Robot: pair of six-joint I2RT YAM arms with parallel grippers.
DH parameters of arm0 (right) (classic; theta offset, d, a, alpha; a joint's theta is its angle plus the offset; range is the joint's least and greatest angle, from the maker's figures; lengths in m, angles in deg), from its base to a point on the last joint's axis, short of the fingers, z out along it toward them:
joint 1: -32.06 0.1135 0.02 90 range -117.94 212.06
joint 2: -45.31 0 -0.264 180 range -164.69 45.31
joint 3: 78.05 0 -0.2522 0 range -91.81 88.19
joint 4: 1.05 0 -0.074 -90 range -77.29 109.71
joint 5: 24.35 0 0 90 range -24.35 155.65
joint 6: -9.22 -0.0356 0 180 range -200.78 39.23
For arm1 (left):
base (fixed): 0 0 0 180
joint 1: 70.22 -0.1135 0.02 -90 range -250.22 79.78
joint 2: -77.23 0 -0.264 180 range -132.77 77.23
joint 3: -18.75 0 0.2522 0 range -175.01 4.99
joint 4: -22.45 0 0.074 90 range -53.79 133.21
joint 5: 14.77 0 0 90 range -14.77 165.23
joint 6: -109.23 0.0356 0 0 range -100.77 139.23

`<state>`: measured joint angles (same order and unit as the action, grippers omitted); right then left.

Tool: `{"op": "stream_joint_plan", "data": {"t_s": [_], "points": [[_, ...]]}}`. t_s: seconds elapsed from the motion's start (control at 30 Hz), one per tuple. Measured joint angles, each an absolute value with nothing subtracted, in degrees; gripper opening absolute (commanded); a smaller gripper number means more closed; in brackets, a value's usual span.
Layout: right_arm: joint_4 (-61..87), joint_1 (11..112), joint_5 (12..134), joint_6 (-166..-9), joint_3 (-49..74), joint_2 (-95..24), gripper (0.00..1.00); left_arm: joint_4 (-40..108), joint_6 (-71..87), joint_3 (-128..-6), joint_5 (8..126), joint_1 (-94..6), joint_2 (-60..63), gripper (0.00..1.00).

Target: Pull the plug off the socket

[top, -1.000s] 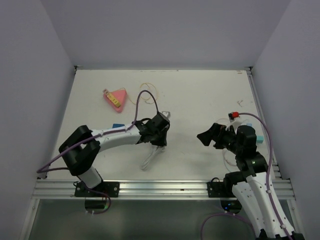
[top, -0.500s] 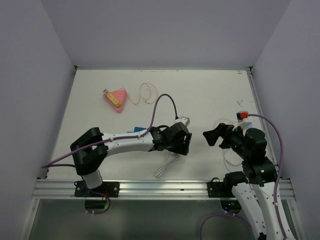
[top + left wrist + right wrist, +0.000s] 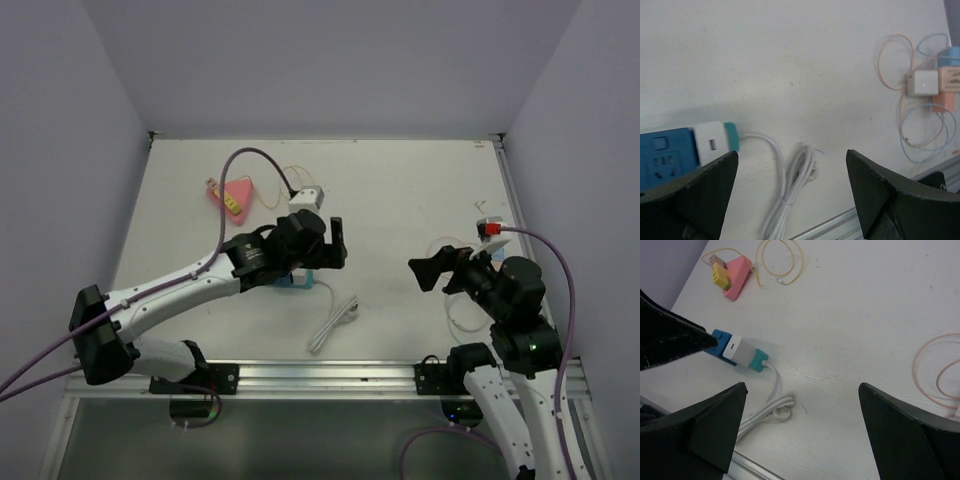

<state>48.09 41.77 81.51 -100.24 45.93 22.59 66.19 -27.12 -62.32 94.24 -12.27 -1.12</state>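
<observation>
A blue socket strip (image 3: pixel 665 157) lies on the table, also seen from the right wrist (image 3: pixel 719 337) and partly under my left arm from above (image 3: pixel 296 281). A white plug block (image 3: pixel 712 143) with a teal end (image 3: pixel 759 360) sits joined to the strip's end. Its white cable (image 3: pixel 790 185) runs off in a bundled coil (image 3: pixel 336 318). My left gripper (image 3: pixel 792 152) hovers open above the strip and cable, holding nothing (image 3: pixel 325 255). My right gripper (image 3: pixel 802 386) is open to the right, apart from the cable (image 3: pixel 432 268).
A pink triangular block (image 3: pixel 236 193) with a yellow piece and a thin yellow wire loop (image 3: pixel 780 260) lie at the back left. Small white (image 3: pixel 925 82), pink and blue pieces with orange and blue wire loops sit by the right arm. The metal rail (image 3: pixel 320 375) borders the near edge.
My left gripper went from shut to open; the arm swung right, then lifted back. The socket strip and its cable have shifted right. The right arm rose a little.
</observation>
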Motion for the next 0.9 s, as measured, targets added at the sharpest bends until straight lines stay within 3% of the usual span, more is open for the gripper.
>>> {"op": "stream_joint_plan", "data": {"t_s": [0.2, 0.33, 0.63, 0.9], "points": [[44.8, 41.8, 87.6, -100.4, 45.9, 13.1, 0.99, 70.7, -25.0, -57.8, 96.9, -23.6, 6.8, 0.8], [42.6, 43.8, 90.6, -101.2, 45.6, 4.4, 0.99, 72.0, -20.9, -54.7, 94.8, -31.0, 7.7, 0.78], [34.4, 66.7, 83.9, -98.5, 38.8, -14.4, 0.99, 71.2, -12.4, -50.2, 87.2, -40.0, 4.7, 0.65], [25.1, 75.0, 82.7, -84.5, 37.1, -27.6, 0.99, 67.0, -7.9, -44.3, 80.3, -40.9, 4.7, 0.64]]}}
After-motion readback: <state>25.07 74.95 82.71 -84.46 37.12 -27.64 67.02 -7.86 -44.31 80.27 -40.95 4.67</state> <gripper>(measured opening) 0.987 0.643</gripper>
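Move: The left hand's blue cube on the teal socket strip lies about 11 cm to its left, level with it in reach and some 15 cm below. The right hand's white plug is about 27 cm to its left, 4 cm farther out and 20 cm below, roughly 5 cm to the right of the blue cube. The bundled cable lies about 5 cm nearer the base than the right hand and 18 cm to its left. Both hands swing some 16–20 cm left and sink: open right towards white plug, narrowing left towards blue cube. ##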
